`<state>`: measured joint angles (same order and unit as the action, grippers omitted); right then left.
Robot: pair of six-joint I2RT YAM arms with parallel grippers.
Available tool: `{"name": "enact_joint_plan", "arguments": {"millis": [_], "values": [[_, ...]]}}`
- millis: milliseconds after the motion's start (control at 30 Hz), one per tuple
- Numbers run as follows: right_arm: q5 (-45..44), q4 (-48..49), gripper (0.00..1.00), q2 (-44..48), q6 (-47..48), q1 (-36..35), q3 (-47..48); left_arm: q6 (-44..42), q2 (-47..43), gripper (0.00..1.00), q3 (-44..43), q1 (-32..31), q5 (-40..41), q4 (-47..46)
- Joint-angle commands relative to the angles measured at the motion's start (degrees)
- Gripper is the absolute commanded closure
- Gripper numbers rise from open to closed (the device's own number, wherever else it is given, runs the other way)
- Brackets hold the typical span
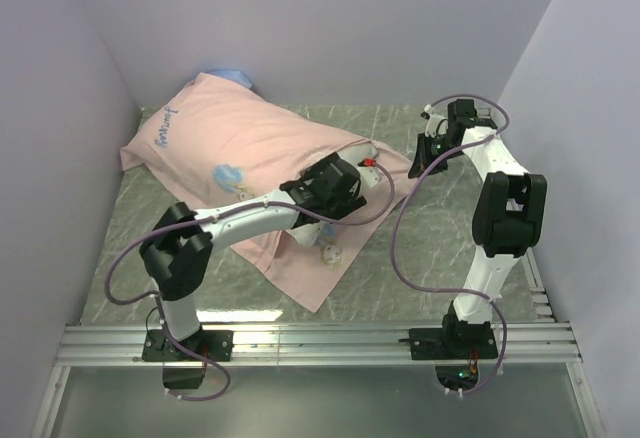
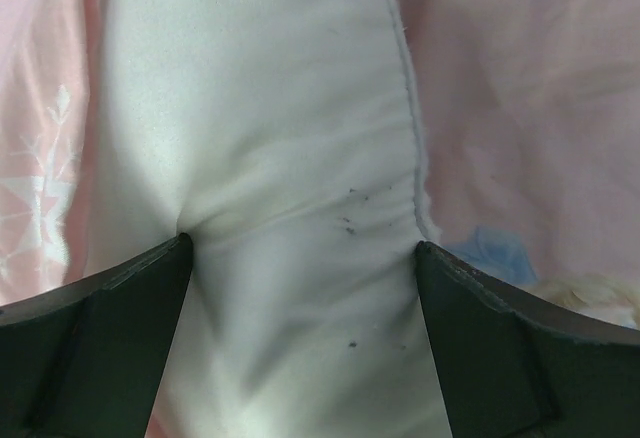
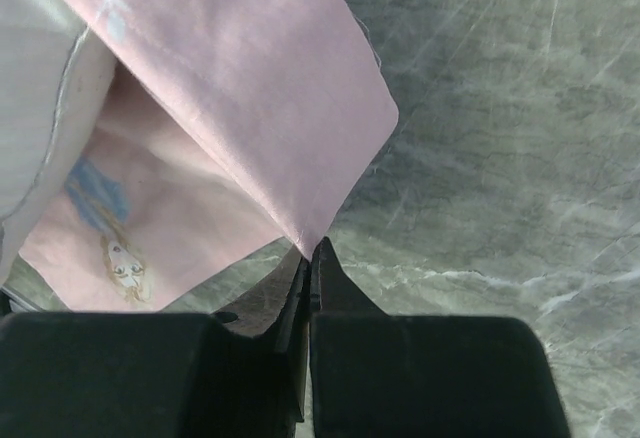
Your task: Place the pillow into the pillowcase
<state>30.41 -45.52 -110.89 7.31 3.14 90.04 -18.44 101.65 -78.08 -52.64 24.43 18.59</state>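
The pillowcase (image 1: 240,143), pale pink side up, lies diagonally from the back left to the table's middle, bulging with the pillow inside. My left gripper (image 1: 345,180) hovers at its near open end. In the left wrist view the left gripper (image 2: 300,253) is open, its dark fingers (image 2: 120,328) spread on either side of the white pillow (image 2: 270,128), with the pink pillowcase (image 2: 520,108) on both sides. My right gripper (image 3: 312,250) is shut on a corner of the pillowcase (image 3: 250,88) and holds it off the table. The pillow's edge (image 3: 30,108) shows at the left.
The green marbled tabletop (image 1: 420,248) lies around the cloth. Purple walls close in on the left, back and right. A bit of blue fabric (image 1: 228,75) peeks out at the pillowcase's far end. An aluminium rail (image 1: 320,343) runs along the near edge by the arm bases.
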Motion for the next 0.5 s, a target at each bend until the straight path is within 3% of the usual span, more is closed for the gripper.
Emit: {"name": "enact_joint_plan", "arguments": {"millis": [0,200,233,267,300,333,367,400,467], "values": [[-1.3,-0.4,1.0,0.6,0.6,0.4,-0.2,-1.9,4.2,0.01,-0.1,-0.4,8.6,-4.0],[-2.5,-0.5,1.0,0.0,1.2,0.4,0.8,-2.3,10.6,0.01,1.5,1.0,9.7,-1.8],[-3.1,-0.4,1.0,-0.1,1.4,0.4,1.0,-1.4,11.0,0.08,1.0,2.1,8.3,-0.9],[-4.3,-0.2,1.0,-0.3,2.0,0.6,1.1,-0.4,11.4,0.2,-0.2,3.6,6.1,0.9],[-5.0,0.2,1.0,-0.4,2.4,0.7,1.2,3.0,11.5,0.4,-2.1,7.4,-0.4,6.2],[-5.7,0.6,1.0,-0.4,2.8,0.9,1.1,4.9,10.9,0.87,-6.1,9.9,-4.7,8.6],[-6.8,0.9,1.0,-0.5,3.4,1.3,0.8,7.5,10.2,1.0,-7.9,14.5,-8.7,10.8],[-6.9,1.2,1.0,-0.6,3.8,1.6,0.6,8.3,8.2,1.0,-9.5,16.6,-18.1,13.7],[-7.1,1.3,1.0,-1.1,4.2,1.9,0.1,10.5,6.2,1.0,-15.0,21.3,-27.8,17.0]]}}
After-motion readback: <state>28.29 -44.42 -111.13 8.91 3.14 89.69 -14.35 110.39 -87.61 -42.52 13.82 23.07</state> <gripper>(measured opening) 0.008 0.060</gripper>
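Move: The white pillow's uncovered end bulges between the left hand's open fingers, its middle about 2 cm ahead, 2 cm left and 6 cm below. The pillowcase's upper rim lies some 9 cm left of this hand and about level fore and aft, while the printed figure on the lower layer is about 9 cm back, 4 cm left and 12 cm below. From the right hand, which pinches the case's corner, the pillow end lies about 14 cm left and 4 cm back. The left hand sinks about 5 cm with wide-open fingers, easing roughly 2 cm forward into the pillow's uncovered end, then shuts on it and pinches up a thick fold of the white cloth. With the fold held it turns to pull forward another 4 cm, drifting left and rising about 2 cm as the fingers tip down some 10 degrees, while the right hand stays nearly in place and keeps its pinch on the pillowcase's corner. ##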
